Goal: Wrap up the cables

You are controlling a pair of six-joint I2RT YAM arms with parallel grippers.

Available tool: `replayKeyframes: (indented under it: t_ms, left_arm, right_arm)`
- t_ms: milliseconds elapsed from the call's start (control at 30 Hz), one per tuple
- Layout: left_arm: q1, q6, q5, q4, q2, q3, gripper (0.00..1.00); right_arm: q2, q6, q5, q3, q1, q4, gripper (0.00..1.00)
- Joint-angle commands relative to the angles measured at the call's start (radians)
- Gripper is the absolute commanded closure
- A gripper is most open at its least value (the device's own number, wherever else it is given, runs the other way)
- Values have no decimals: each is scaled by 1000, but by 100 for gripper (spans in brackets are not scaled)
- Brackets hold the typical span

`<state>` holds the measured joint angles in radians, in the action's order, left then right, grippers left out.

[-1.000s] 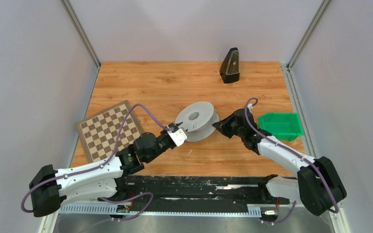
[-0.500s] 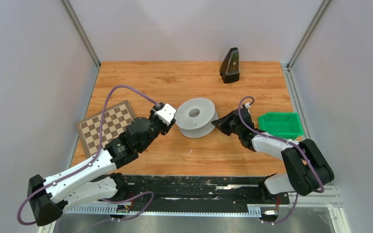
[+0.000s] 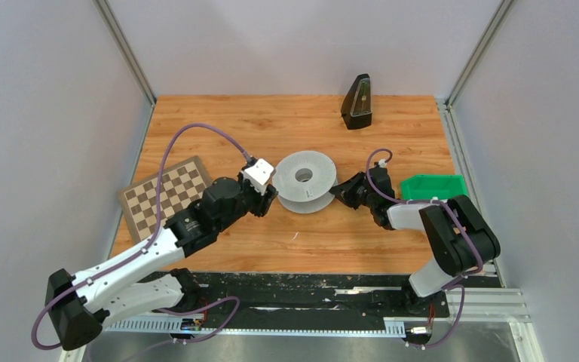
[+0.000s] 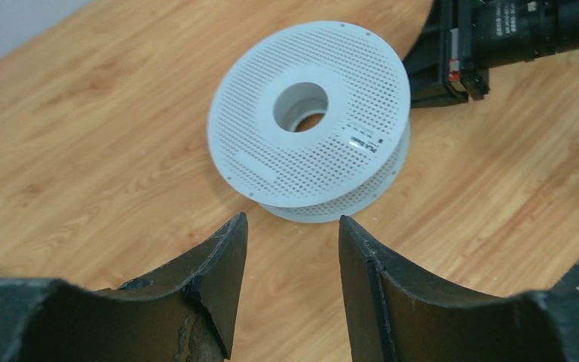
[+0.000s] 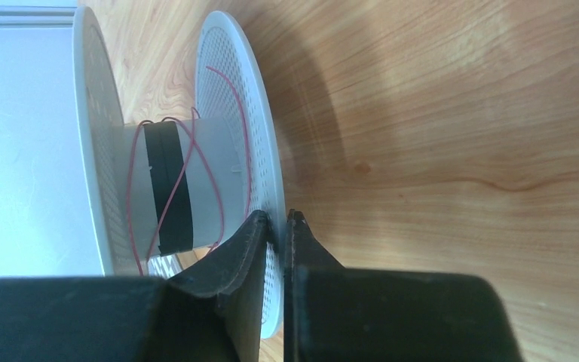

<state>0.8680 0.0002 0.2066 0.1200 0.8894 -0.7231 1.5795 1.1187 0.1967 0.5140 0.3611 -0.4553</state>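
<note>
A white perforated spool (image 3: 304, 181) lies tilted in the middle of the wooden table. Thin red cable (image 5: 130, 204) loops loosely round its core, over a black band (image 5: 172, 188). My right gripper (image 3: 337, 194) is at the spool's right side. In the right wrist view its jaws (image 5: 277, 216) stand nearly together, one on each side of the lower flange (image 5: 234, 98), pinching its rim. My left gripper (image 3: 270, 197) hovers just left of the spool. In the left wrist view it is open (image 4: 290, 219) with bare wood between its fingers, the spool (image 4: 309, 113) a little beyond the tips.
A chessboard (image 3: 167, 197) lies at the left under my left arm. A green bin (image 3: 435, 190) sits at the right beside my right arm. A black wedge-shaped object (image 3: 358, 102) stands at the back. A black strip runs along the table's near edge.
My left gripper has turned at the spool's left side, and its jaws have widened. The right arm has folded in closer to the spool, which has shifted slightly.
</note>
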Motion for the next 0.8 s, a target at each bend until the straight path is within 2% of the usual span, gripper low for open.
replayKeyframes:
  t_ms: [0, 333, 533, 767]
  left_arm:
    - [-3, -141, -98, -35, 79, -49, 44]
    - [-3, -184, -98, -49, 222, -77, 45]
    - [-4, -187, -91, -48, 236, -84, 45]
    - [-14, -204, -89, -22, 246, -111, 45]
  right_arm:
    - [40, -56, 8, -4, -13, -16, 88]
    - [19, -76, -21, -2, -21, 38, 72]
    - [-74, -73, -97, 1, -22, 174, 54]
    - [-189, -71, -161, -6, -21, 311, 45]
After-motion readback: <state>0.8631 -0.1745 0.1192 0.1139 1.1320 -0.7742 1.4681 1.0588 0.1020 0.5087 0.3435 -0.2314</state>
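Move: The spool, tilted and pinched at its lower flange by my right fingers, has its middle some 4 cm ahead of my right hand, 8 cm left and 3 cm up. From my left hand its middle is about 13 cm ahead, 10 cm right and 16 cm down. The metronome stands roughly 26 cm ahead of my right hand and 7 cm right. A white scrap lies 2 cm back and 7 cm right of my left hand, on the table. With my right hand I lower the pinched flange about 2.5 cm to the table, spreading the fingers from barely parted to half open, then draw back off the rim some 3 cm to my right, rising a little. Meanwhile my left hand, fingers still half open and empty, sinks and shifts right towards the spool, tipping down about 15 degrees. ##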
